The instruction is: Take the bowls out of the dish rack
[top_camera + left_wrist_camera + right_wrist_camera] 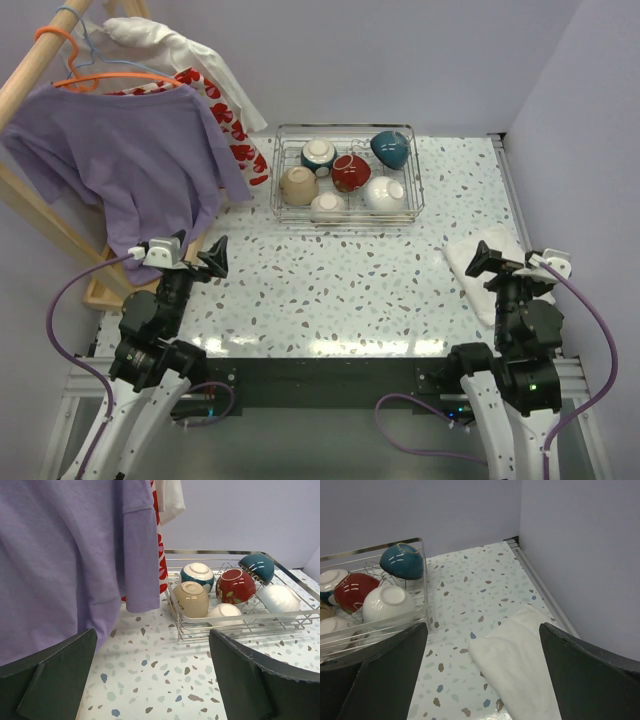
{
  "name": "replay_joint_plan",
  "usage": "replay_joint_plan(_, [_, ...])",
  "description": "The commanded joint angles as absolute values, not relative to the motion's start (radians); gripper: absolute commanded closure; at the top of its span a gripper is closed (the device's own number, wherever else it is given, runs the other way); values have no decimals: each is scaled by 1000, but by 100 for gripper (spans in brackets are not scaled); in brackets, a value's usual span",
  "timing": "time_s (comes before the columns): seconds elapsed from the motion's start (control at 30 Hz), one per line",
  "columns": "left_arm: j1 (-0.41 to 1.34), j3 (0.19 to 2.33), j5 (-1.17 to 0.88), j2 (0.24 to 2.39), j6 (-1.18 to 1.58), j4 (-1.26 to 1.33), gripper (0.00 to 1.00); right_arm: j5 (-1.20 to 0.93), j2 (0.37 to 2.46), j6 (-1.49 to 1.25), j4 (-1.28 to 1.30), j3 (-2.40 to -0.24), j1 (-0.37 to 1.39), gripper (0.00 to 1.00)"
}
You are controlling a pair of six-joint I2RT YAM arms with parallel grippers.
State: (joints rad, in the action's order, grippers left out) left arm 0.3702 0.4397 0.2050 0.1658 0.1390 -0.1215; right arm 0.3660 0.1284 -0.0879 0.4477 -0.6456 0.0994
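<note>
The silver wire dish rack (345, 127) stands at the back middle of the table. It holds six overturned or tilted bowls: teal-and-white (319, 154), teal (390, 148), dark red (351, 173), tan (298, 185), white (384, 194) and cream (328, 206). My left gripper (195, 250) is open and empty, raised at the near left, well short of the rack (240, 618). My right gripper (512, 262) is open and empty at the near right. In the right wrist view the teal bowl (402, 561) and white bowl (387, 602) show at the left.
A purple shirt (130, 160) hangs from a wooden clothes frame (40, 70) at the left, close to the rack's left end. A folded white cloth (520, 660) lies under the right gripper. Walls bound the back and right.
</note>
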Motion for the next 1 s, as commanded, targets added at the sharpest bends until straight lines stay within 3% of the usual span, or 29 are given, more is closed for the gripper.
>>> replay_joint_plan(0.0, [364,446,199,172,152,-74,0,359,130,-80,422,-652,103,1])
replay_joint_plan(0.17, [364,439,202,170,166,-61,0,345,158,-107,431,-673,103,1])
replay_joint_plan(0.5, [364,439,183,210,192,-63,0,249,420,-195,428,-745,103,1])
replay_joint_plan(0.97, [364,476,288,255,236,-147,0,155,1073,-221,655,-1224,103,1])
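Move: From the right hand, the larger white bowl stands about 24 cm ahead, 16 cm to the left and 23 cm below. The teal bowl is some 9 cm beyond it, the red bowl about 5 cm farther out and 8 cm more to the left. A white cloth lies 6 cm ahead of the right hand, 6 cm right and 29 cm below. From the left hand, the tan bowl is about 25 cm ahead, 14 cm right, 21 cm below. Send the open right gripper forward about 12 cm and some 5 cm left towards the near right end of the rack, out over the cloth, tipping its fingers down nearly 30 degrees and turning slightly counter-clockwise. Ease the open left gripper down about 3 cm, tipping it slightly down as well. Touch nothing with either gripper. ##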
